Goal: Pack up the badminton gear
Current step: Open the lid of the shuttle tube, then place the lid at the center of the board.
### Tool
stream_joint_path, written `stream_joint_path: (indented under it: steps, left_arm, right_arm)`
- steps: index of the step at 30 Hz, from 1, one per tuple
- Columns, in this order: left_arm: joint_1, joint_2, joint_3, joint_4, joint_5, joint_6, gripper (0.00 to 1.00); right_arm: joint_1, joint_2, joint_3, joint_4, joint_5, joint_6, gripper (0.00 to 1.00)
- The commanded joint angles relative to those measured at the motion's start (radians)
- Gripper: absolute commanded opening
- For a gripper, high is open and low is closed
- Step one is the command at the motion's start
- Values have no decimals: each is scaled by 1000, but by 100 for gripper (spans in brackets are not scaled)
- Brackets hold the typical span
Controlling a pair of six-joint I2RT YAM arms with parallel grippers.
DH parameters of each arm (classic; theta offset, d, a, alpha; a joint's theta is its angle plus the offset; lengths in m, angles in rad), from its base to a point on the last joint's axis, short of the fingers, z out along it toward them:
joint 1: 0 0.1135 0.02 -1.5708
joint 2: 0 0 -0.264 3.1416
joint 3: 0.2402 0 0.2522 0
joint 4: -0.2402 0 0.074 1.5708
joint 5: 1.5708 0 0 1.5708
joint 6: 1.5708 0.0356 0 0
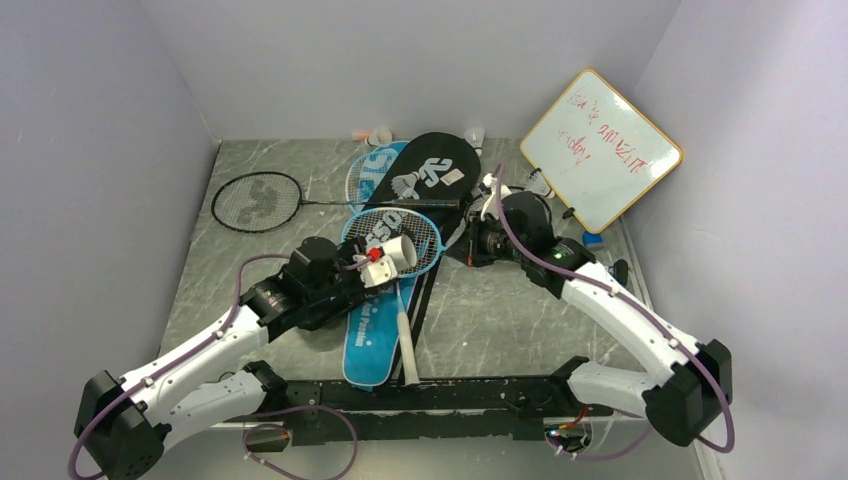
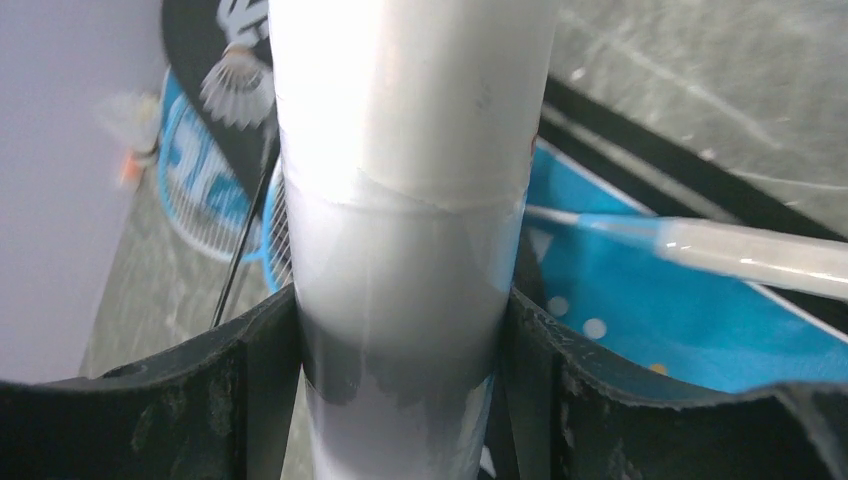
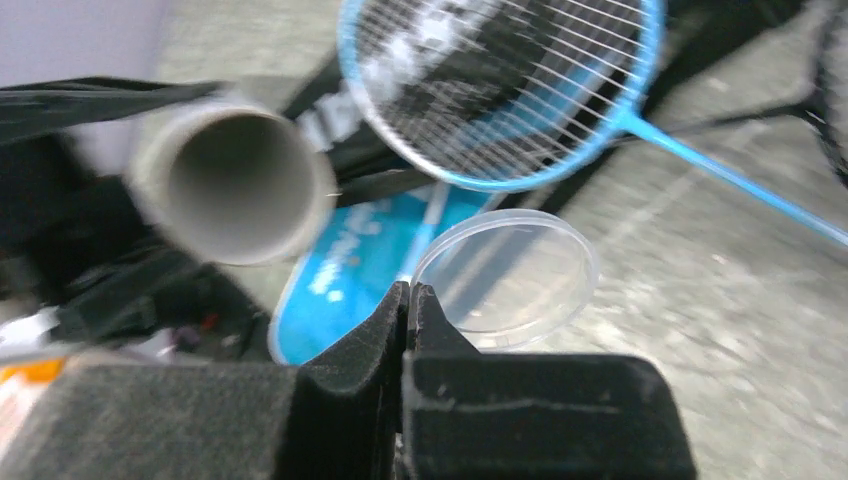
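Observation:
My left gripper (image 2: 400, 300) is shut on the long white tube (image 2: 400, 170), one finger on each side, and holds it above the blue bag (image 1: 368, 340). The light-blue racket (image 1: 400, 238) lies on that bag, its white handle (image 2: 750, 255) pointing toward the near edge. The tube's open end (image 3: 235, 180) faces my right gripper (image 3: 410, 290), which is shut on the rim of a clear round lid (image 3: 510, 270). The black racket (image 1: 257, 202) lies at the back left. A white shuttlecock (image 1: 405, 182) rests on the black bag (image 1: 435, 165).
An orange-rimmed whiteboard (image 1: 600, 150) leans against the right wall. More shuttlecocks sit at the back wall (image 1: 475, 135), (image 1: 380, 133) and beside the right arm (image 1: 540, 185). Grey walls close in the marbled table (image 1: 500, 320) on three sides.

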Motion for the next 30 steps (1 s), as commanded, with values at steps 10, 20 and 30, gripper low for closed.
stream_joint_path:
  steps: [10,20,30]
  left_arm:
    - [49,-174,-10,116,-459,-128,54]
    - [62,-251,-16,134,-430,-117,52]
    - [76,-313,-41,168,-355,-126,54]
  right_arm:
    - [34,243,-149,-9,480,35,1]
    - [36,223,-58,38,454,-48,56]
    - [43,392,168,166,455,-131,54]
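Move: The clear lid, already off the tube, hangs in the right hand's closed fingers; the bare table it goes to lies about 6 cm to the right, barely 1 cm ahead and some 19 cm below. From that hand, the tube is about 14 cm left and 2 cm back, the blue racket's head 14 cm left and 11 ahead, the black racket's head 14 cm right and 17 ahead. From the left hand, the lid is roughly 14 cm right and 4 ahead. The clear lid is taken down some 16 cm and about 6 cm right by the right hand, its fingers tipping down around 30 degrees; they open halfway to let go of it, then the hand climbs back up and forward over the blue racket, empty. The still-gripped tube is carried left and up by the left hand, away from the lid, turning counter-clockwise. ##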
